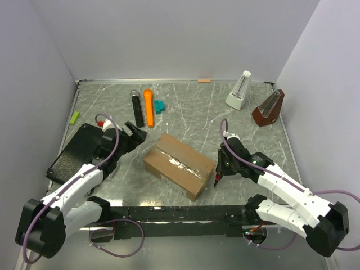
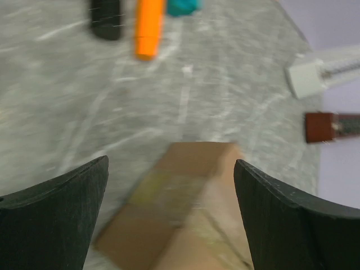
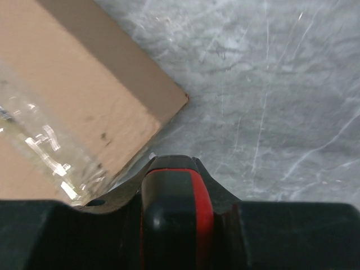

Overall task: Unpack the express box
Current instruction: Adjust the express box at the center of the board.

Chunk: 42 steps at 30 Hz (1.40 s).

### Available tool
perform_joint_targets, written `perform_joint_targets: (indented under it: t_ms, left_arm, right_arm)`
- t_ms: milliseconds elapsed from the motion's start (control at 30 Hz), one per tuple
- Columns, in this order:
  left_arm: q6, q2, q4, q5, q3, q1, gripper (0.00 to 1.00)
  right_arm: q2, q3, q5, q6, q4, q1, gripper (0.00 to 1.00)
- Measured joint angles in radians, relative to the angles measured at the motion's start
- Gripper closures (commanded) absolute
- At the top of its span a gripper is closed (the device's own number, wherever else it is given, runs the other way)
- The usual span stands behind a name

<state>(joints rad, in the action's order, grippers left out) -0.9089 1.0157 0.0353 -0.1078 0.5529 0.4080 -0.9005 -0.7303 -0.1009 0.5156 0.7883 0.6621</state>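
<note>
The express box [image 1: 180, 165] is a brown carton lying closed in the middle of the table, with clear tape along its top seam. My left gripper [image 1: 136, 134] hovers open just off the box's far left corner. In the left wrist view the blurred box [image 2: 185, 208] lies ahead between the wide-spread fingers [image 2: 62, 214]. My right gripper [image 1: 218, 175] is at the box's right end, shut on a red-and-black tool [image 3: 177, 208]. In the right wrist view the tool's tip is beside the box's taped corner [image 3: 73, 95], touching or not I cannot tell.
A flat black ribbed case [image 1: 76, 152] lies under the left arm. At the back left are a black stick [image 1: 136, 108], an orange marker [image 1: 148, 107], a teal block [image 1: 160, 106] and a green piece [image 1: 75, 117]. A white metronome [image 1: 239, 91] and a brown one [image 1: 269, 108] stand back right.
</note>
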Motion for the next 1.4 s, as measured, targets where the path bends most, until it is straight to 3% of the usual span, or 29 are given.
perform_joint_targets:
  t_ms: [167, 367, 567, 967, 1267, 1400]
  left_arm:
    - [-0.024, 0.007, -0.001, 0.036, -0.103, -0.054, 0.01]
    - [-0.023, 0.150, 0.072, 0.154, -0.104, -0.054, 0.03]
    - [-0.025, 0.164, 0.182, 0.190, -0.135, -0.070, 0.04]
    - [-0.068, -0.171, 0.198, 0.098, -0.285, -0.075, 0.05]
    - [-0.153, -0.287, -0.005, 0.013, -0.349, -0.069, 0.01]
    - [-0.177, -0.382, -0.118, -0.022, -0.358, -0.058, 0.03]
  right_arm:
    - [-0.069, 0.065, 0.021, 0.056, -0.075, -0.006, 1.00]
    - [-0.166, 0.069, 0.009, 0.068, -0.172, -0.011, 1.00]
    - [-0.247, 0.048, -0.003, 0.052, -0.209, -0.019, 1.00]
    - [-0.470, -0.124, -0.028, -0.046, -0.223, -0.035, 1.00]
    - [-0.539, -0.191, -0.029, -0.064, -0.281, -0.035, 1.00]
    - [-0.559, -0.222, -0.042, -0.080, -0.301, -0.034, 1.00]
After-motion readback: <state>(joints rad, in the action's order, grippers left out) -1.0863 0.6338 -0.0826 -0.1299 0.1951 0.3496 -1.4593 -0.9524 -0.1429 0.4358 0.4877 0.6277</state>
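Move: The express box lies askew between the hands, its middle roughly level with the right hand and 14 cm to its left, some 6 cm lower; that hand, already holding the red cutter, stands just off the box's right end. From the left hand the box is about 14 cm back and 15 cm right, 11 cm below. The orange microphone lies 8 cm ahead of the left hand and 3 cm right, the black microphone 8 cm ahead and 1 cm left. The box's right end is pushed round by the right hand, which keeps the cutter gripped, sinks about 5 cm beside it and then sweeps some 10 cm forward and 5 cm left, ending against that end. The open left hand dips beside the box's left end, rises partway and dips again, working back about 7 cm and left 5 cm. ##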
